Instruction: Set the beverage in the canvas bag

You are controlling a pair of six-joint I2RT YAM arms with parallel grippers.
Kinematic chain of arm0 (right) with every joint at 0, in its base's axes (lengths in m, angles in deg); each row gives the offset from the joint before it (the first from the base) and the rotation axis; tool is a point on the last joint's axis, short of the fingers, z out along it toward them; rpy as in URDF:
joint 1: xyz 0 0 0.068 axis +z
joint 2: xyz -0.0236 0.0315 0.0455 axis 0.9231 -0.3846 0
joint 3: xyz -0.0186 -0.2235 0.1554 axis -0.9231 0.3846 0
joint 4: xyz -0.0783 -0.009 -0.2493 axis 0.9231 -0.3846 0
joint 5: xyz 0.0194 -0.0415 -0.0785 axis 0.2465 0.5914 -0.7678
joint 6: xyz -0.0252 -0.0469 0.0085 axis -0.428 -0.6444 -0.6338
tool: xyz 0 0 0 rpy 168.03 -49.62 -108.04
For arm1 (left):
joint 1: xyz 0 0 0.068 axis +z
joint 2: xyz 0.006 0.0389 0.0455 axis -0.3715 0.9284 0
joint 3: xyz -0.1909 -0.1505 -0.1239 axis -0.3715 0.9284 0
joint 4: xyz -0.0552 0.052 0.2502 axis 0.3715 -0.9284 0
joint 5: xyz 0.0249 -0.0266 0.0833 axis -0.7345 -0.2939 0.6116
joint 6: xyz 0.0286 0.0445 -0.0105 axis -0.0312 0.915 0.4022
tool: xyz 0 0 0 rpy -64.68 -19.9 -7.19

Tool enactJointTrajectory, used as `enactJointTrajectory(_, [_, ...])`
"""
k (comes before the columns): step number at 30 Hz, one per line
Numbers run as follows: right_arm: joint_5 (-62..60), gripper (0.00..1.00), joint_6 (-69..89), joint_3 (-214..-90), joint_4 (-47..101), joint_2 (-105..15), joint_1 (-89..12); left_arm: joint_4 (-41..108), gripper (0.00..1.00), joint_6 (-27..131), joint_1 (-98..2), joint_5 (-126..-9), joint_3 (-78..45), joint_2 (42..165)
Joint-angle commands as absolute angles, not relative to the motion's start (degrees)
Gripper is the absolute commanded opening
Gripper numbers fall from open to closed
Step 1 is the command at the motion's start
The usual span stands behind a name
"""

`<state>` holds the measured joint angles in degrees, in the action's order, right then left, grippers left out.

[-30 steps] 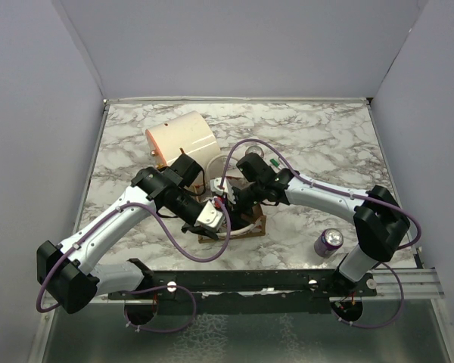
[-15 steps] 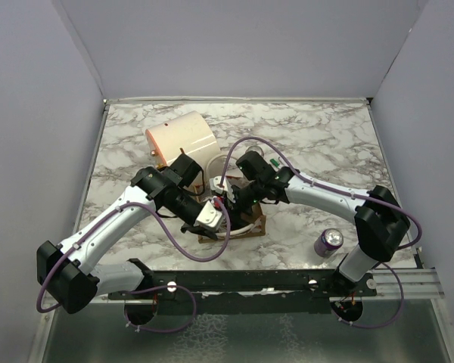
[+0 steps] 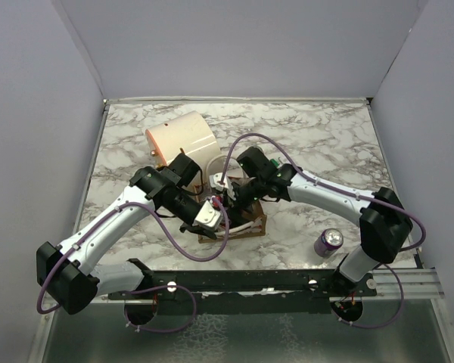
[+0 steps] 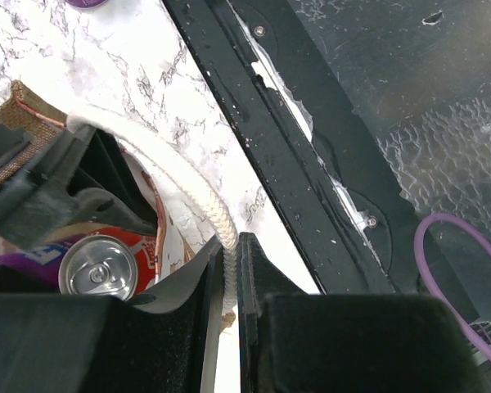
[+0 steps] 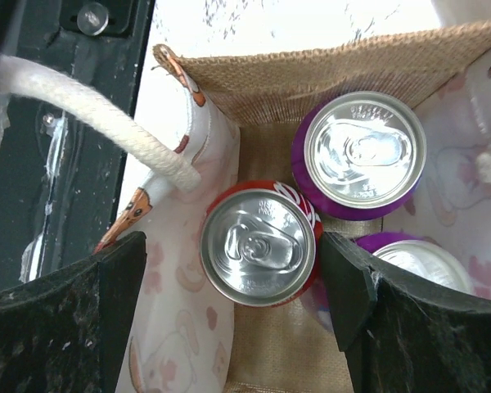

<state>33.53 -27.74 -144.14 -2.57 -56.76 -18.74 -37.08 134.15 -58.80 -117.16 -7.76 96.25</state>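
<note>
The canvas bag [image 3: 250, 225] stands open mid-table, its tan inside [image 5: 311, 70] facing up. A red beverage can [image 5: 258, 246] stands upright in it beside two purple cans [image 5: 364, 151]. My right gripper [image 5: 233, 246] hangs open over the bag, a finger on each side of the red can and clear of it. My left gripper [image 4: 231, 246] is shut on the bag's white rope handle [image 4: 172, 176] at the near side, and the red can [image 4: 98, 266] shows below it. From above, the left gripper [image 3: 212, 214] and right gripper [image 3: 231, 195] meet over the bag.
A large cream cylinder [image 3: 183, 138] lies behind the bag on the left. Another purple can [image 3: 328, 242] stands on the marble table near the right arm's base. A black rail [image 4: 311, 164] runs along the near edge.
My right gripper's jaws have spread wider above the red can, which stays in the bag. The right wrist has risen slightly. The left arm holds still.
</note>
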Motion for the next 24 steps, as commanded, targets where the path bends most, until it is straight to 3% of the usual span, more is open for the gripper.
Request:
enactJointTrajectory(1, [39.08,0.84,-27.39,-147.18,-4.44,-52.96,-20.17,-38.46,0.13,136.62,-58.33,-119.90,-8.26,95.21])
enactJointTrajectory(12, [38.70,0.82,-26.62,-148.05,-4.32,-50.29,-23.73,-39.05,0.13,137.48,-58.28,-120.20,-8.79,95.70])
enactJointTrajectory(24, [27.74,0.82,-28.81,-148.59,-5.68,-47.03,-27.04,-39.11,0.14,137.26,-58.28,-120.26,-9.52,95.68])
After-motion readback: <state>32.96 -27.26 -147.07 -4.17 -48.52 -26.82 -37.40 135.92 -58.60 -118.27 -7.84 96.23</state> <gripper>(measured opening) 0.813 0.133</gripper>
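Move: The right hand, open inside the canvas bag, has the just-placed red can directly below, its middle about 5 cm down. The other red can stands beyond the bag, some 20 cm ahead, 8 cm right and 5 cm lower; the markers lie level with that can and 10 cm farther right. A purple can in the bag stands 5 cm ahead and 2 cm right of the hand. From the left hand the far red can is about 27 cm ahead, 12 cm right and 10 cm down. Free of the placed red can, the right hand's open fingers draw up from among the cans: first nearly straight up about 3 cm, then forward and somewhat right towards the far red can while still rising, some 6 to 7 cm up and 5 cm forward in all, turning slightly clockwise. The left fingers keep their pinch on the bag's near handle, staying in place. ##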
